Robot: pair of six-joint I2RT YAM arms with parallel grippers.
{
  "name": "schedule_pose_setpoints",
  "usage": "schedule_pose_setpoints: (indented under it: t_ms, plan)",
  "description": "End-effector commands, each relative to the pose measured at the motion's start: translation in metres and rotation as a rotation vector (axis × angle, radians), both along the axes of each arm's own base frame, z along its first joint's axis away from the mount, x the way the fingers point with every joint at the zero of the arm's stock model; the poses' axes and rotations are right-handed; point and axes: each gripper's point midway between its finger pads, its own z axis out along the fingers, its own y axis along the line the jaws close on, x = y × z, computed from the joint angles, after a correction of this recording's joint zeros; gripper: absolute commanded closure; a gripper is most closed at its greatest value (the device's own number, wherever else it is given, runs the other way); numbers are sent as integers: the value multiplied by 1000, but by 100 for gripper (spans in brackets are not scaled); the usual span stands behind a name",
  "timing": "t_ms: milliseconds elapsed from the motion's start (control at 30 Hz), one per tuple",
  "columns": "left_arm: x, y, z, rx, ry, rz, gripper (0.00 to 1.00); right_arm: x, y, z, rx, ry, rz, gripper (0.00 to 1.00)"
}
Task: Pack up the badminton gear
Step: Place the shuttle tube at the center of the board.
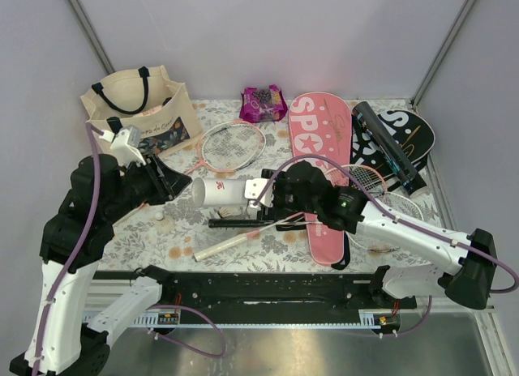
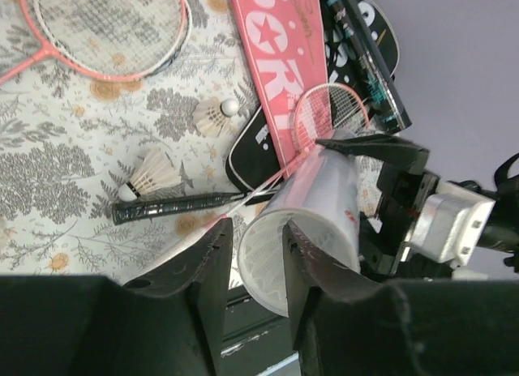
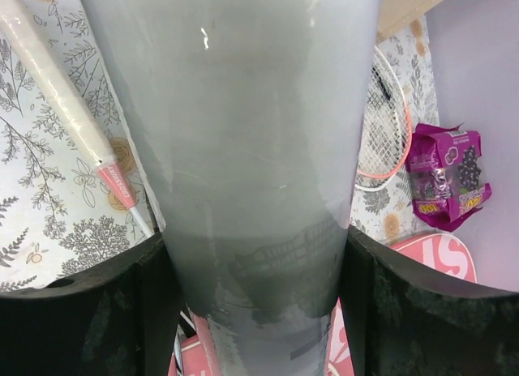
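My right gripper [image 3: 255, 287] is shut on a white tube [image 1: 223, 191], which is tilted above the table with its open mouth up toward the left arm. My left gripper [image 2: 257, 224] is at that mouth [image 2: 268, 262]: one finger is outside the rim, the other across the opening, and a thin gap shows at the rim. Two white shuttlecocks [image 2: 154, 175] [image 2: 215, 117] lie on the cloth beside a black racket handle [image 2: 174, 206]. A pink racket [image 1: 233, 145], a pink cover [image 1: 318, 161], a black cover [image 1: 409, 133] and a black tube [image 1: 389, 149] lie behind.
A cream tote bag [image 1: 138, 108] stands at the back left. A purple snack packet [image 1: 263, 103] lies at the back middle. A second racket's head [image 1: 369, 185] rests by the pink cover, and its pale wrapped handle [image 1: 227, 245] lies near the table's front edge.
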Motion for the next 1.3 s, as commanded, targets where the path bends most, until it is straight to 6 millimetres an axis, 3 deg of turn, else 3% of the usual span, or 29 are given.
schedule_pose_setpoints:
  t_ms: [0,167,300,500,667,733,933,1100,1267]
  plan:
    - [9,-10,-10,-25,2,-33,66,8,10,41,107,3,-36,41]
    - [12,-25,-41,-63,82,-87,67,8,16,52,128,14,-34,42]
    - [18,-28,-48,-59,81,-94,66,8,19,50,123,21,-30,41]
    - [33,9,-13,61,-56,80,51,24,10,36,93,37,-126,41]
    - [41,35,12,139,-177,187,25,55,-5,37,149,114,-263,41]
    - [43,37,8,167,-210,183,1,70,-10,43,188,143,-323,41]
    - [51,43,-38,252,-223,186,1,149,-28,56,346,266,-640,39]
    - [50,68,-78,314,-203,302,1,219,-43,60,541,418,-859,39]
    - [40,85,-97,327,-216,380,1,283,-64,43,679,492,-1049,38]
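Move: The shuttle tube, still in the right fingers, is bound for the middle of the board, about 18 cm ahead of that hand, 2 cm right and 22 cm below. From the same hand, a shuttlecock stands 16 cm ahead, the far racket head 28 cm ahead and 11 cm left, and the pink cover 17 cm ahead and 16 cm right. From the left hand, the tube's mouth is 4 cm ahead, 5 cm right and slightly below; the board's middle is 23 cm ahead, 19 cm right. Keeping its grip round the tube, the right hand first lingers with a small dip, then sweeps forward some 24 cm and a little right over the middle of the board, staying high and swinging about 50 degrees clockwise while tipping down. The empty left hand dips about 6 cm and comes back up beside the tube's mouth, then opens wide and withdraws down and left from the tube. ##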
